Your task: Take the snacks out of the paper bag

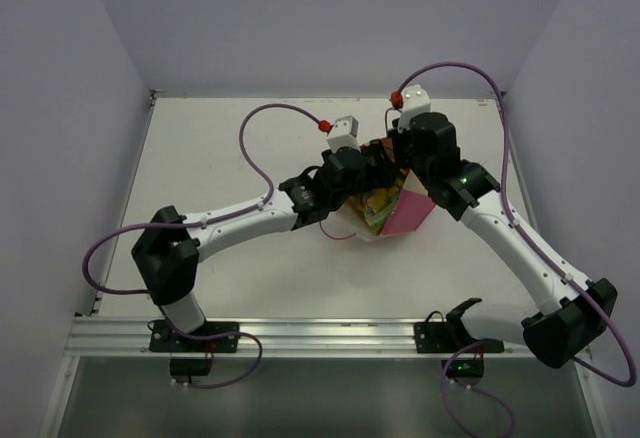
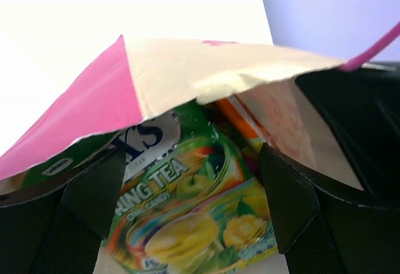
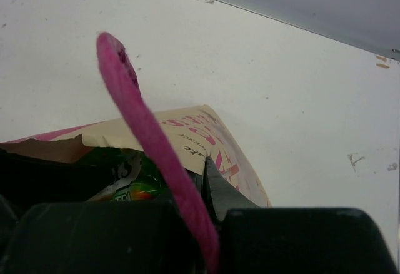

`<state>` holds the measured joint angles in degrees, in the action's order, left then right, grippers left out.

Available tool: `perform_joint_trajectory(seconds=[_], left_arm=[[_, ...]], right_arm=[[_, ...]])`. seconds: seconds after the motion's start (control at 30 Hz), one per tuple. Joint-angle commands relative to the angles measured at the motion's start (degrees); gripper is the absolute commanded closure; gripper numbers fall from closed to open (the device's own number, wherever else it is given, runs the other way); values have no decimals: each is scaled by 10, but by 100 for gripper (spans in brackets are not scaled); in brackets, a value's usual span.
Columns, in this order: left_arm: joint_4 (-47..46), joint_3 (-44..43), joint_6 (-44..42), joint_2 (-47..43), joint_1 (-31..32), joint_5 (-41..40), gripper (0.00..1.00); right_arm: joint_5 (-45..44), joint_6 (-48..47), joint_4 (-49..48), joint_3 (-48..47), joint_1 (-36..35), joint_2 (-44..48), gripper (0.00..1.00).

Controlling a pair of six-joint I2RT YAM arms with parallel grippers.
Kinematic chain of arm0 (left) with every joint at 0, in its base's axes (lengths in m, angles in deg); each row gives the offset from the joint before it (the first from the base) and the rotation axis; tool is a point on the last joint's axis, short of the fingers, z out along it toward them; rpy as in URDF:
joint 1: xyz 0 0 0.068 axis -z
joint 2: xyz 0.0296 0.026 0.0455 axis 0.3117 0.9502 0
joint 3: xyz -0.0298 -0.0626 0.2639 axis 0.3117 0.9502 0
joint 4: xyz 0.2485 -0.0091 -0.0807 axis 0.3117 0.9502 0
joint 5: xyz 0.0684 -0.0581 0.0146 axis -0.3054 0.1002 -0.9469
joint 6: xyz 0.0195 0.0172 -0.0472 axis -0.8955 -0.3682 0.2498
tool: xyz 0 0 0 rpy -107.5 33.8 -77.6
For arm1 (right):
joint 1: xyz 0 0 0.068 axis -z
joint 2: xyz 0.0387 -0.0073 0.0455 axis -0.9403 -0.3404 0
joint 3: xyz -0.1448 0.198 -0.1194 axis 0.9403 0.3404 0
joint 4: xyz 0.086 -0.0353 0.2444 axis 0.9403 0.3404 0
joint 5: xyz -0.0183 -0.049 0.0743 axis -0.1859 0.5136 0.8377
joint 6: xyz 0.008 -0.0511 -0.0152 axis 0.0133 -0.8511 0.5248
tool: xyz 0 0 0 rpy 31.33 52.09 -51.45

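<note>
The paper bag [image 1: 408, 213] stands upright on the table between both arms, its mouth facing up. In the left wrist view my left gripper [image 2: 190, 205] is open at the bag's mouth [image 2: 187, 67], its fingers [image 2: 94, 192] on either side of a green-yellow snack packet [image 2: 200, 214]. Behind it shows an orange one [image 2: 240, 114]. My right gripper [image 3: 215, 174] is shut on the cream rim of the bag [image 3: 206, 133]. The pink cord handle [image 3: 144, 124] arches over it, and the green packet [image 3: 122, 177] peeks inside.
The white table [image 1: 250, 278] is walled at the left, back and right. A metal rail [image 1: 320, 336] runs along the near edge by the arm bases. A thin pink cord loop [image 1: 340, 234] of the bag trails on the table near the left wrist.
</note>
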<state>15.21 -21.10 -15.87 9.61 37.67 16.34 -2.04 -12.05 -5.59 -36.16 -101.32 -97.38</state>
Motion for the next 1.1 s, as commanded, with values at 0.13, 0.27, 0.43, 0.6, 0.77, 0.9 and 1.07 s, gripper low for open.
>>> perform_joint_trajectory(seconds=[0.13,0.27,0.43,0.6,0.77,0.9,1.07], left_arm=[[9,-46,22,52,-7,-29,24],[23,-36,24,46,-7,-21,72],[33,-31,1,3,-7,-22,100],[47,-35,-42,-57,-7,-14,100],[91,-65,-89,-115,-7,40,100],[168,-97,-128,-177,-7,72,100],[279,-126,-202,-242,-33,30,100]], right_arm=[[8,29,-81,-21,-9,51,100],[-1,24,-82,-17,-9,56,100],[-16,15,-87,-7,-8,57,100],[-29,8,-87,-1,-9,57,100],[-47,-13,-91,2,-8,55,100],[-61,-20,-91,3,-8,52,100],[-65,-24,-91,6,-7,52,100]])
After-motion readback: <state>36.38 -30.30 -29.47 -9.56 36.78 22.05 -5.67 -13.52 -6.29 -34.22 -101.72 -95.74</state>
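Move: The green snack packet lies between and just beyond the left hand's open fingers, its middle about 2 cm ahead, 1 cm right and 4 cm below. An orange packet sits some 4 cm ahead, 5 cm right and 5 cm down; a yellow-green packet about 7 cm back, level sideways and 7 cm down. From the right hand, the green packet is roughly 3 cm back, 5 cm left and 9 cm below. Forward and down by a bare 2 cm, the left hand dips further into the bag mouth as its fingers shut and pinch the green packet, then pulls up about 16 cm, drawing back and left some 7 cm each way, out of the bag, fingers tipping up about 10 degrees. The right hand keeps its closed grip on the bag's rim, drifting only a centimetre left. ##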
